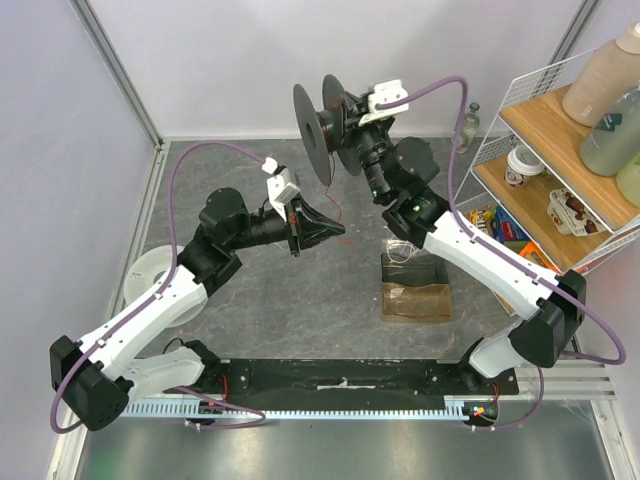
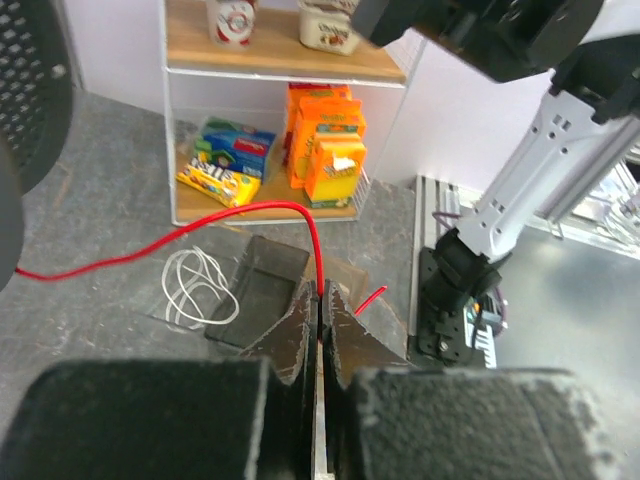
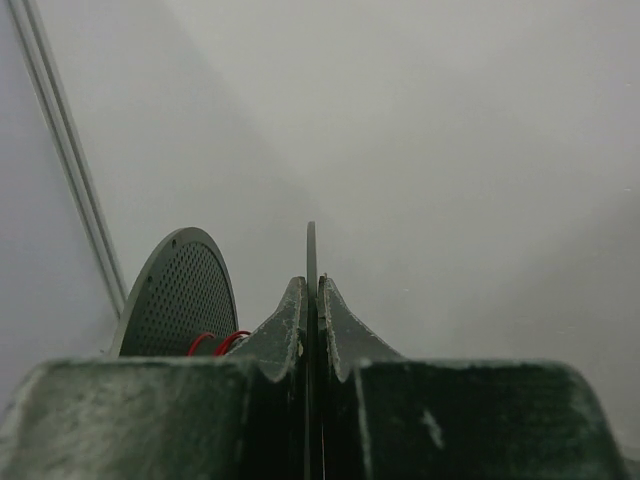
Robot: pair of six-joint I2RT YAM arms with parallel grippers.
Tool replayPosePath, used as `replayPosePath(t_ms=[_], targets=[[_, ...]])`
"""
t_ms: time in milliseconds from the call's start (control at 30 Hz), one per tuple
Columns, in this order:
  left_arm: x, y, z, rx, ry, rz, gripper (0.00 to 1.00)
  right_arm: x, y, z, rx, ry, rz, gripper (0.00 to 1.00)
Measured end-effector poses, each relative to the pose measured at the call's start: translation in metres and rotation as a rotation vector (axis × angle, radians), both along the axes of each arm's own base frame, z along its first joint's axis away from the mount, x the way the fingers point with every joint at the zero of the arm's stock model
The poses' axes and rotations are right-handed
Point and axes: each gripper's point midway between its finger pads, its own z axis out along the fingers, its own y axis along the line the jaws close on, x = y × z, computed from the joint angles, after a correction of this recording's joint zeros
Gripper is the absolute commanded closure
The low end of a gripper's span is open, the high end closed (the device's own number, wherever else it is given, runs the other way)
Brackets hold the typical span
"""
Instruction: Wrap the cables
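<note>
The cable, a thin red wire (image 2: 180, 232), arcs across the left wrist view and comes down between the tips of my left gripper (image 2: 321, 292), which is shut on it. A short free end (image 2: 370, 298) sticks out past the jaws. From above, the left gripper (image 1: 336, 228) hovers over the table's middle, with the red wire (image 1: 331, 196) rising from it to a black spool (image 1: 313, 128). My right gripper (image 3: 311, 285) is shut on one thin flange (image 3: 311, 245) of that spool. A few red turns (image 3: 215, 342) show beside the perforated flange (image 3: 180, 295).
A clear plastic box (image 1: 415, 290) lies below the right arm, with a small coil of white wire (image 2: 195, 285) next to it. A white spool (image 1: 160, 285) lies flat at the left. A wire shelf (image 1: 560, 150) with bottles and snack packs stands at the right.
</note>
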Motion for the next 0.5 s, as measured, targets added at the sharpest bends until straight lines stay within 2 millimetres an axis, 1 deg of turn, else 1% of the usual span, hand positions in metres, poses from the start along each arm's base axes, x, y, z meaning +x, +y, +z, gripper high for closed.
replayPosePath(t_ms=[167, 233, 333, 400, 467, 500], targets=[[-0.017, -0.01, -0.007, 0.072, 0.017, -0.059, 0.98, 0.004, 0.011, -0.042, -0.172, 0.008, -0.033, 1.0], [-0.022, -0.011, -0.004, 0.098, 0.008, -0.083, 0.98, 0.003, 0.016, -0.062, -0.241, 0.01, -0.021, 1.0], [-0.022, -0.01, 0.014, 0.119, -0.044, -0.091, 0.98, -0.001, 0.024, -0.094, -0.338, 0.023, 0.029, 1.0], [-0.022, -0.006, 0.031, 0.129, -0.108, -0.084, 0.98, -0.009, 0.026, -0.111, -0.393, 0.024, 0.074, 1.0], [-0.019, -0.002, 0.045, 0.141, -0.169, -0.067, 0.98, -0.02, 0.027, -0.122, -0.432, 0.016, 0.122, 1.0], [-0.016, 0.001, 0.052, 0.153, -0.203, -0.051, 0.98, -0.026, 0.026, -0.123, -0.444, 0.01, 0.143, 1.0]])
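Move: The left hand already pinches the red cable near its end. The spool it is being wound on hangs in the right hand, some 20 cm ahead of the left hand, 4 cm left and 15 cm above. The white cable coil is on the table about 9 cm ahead, 14 right and 33 below, the black bin 2 ahead, 16 right. From the right hand, the cable end is about 18 cm back, straight in line sideways and 15 below; the spool's middle sits roughly 3 cm ahead and 6 left. Keeping its grip on the spool by the flange, the right hand sinks about 12 cm towards the height of the pinched cable end, drifting slightly left and late on slightly back, while rolling some 25 degrees so its left side drops. The left hand keeps the red cable pinched in shut fingers, first easing back a couple of centimetres with a slight drift right, then lifting about 5 cm and rolling a little, so the two hands close up in height. ##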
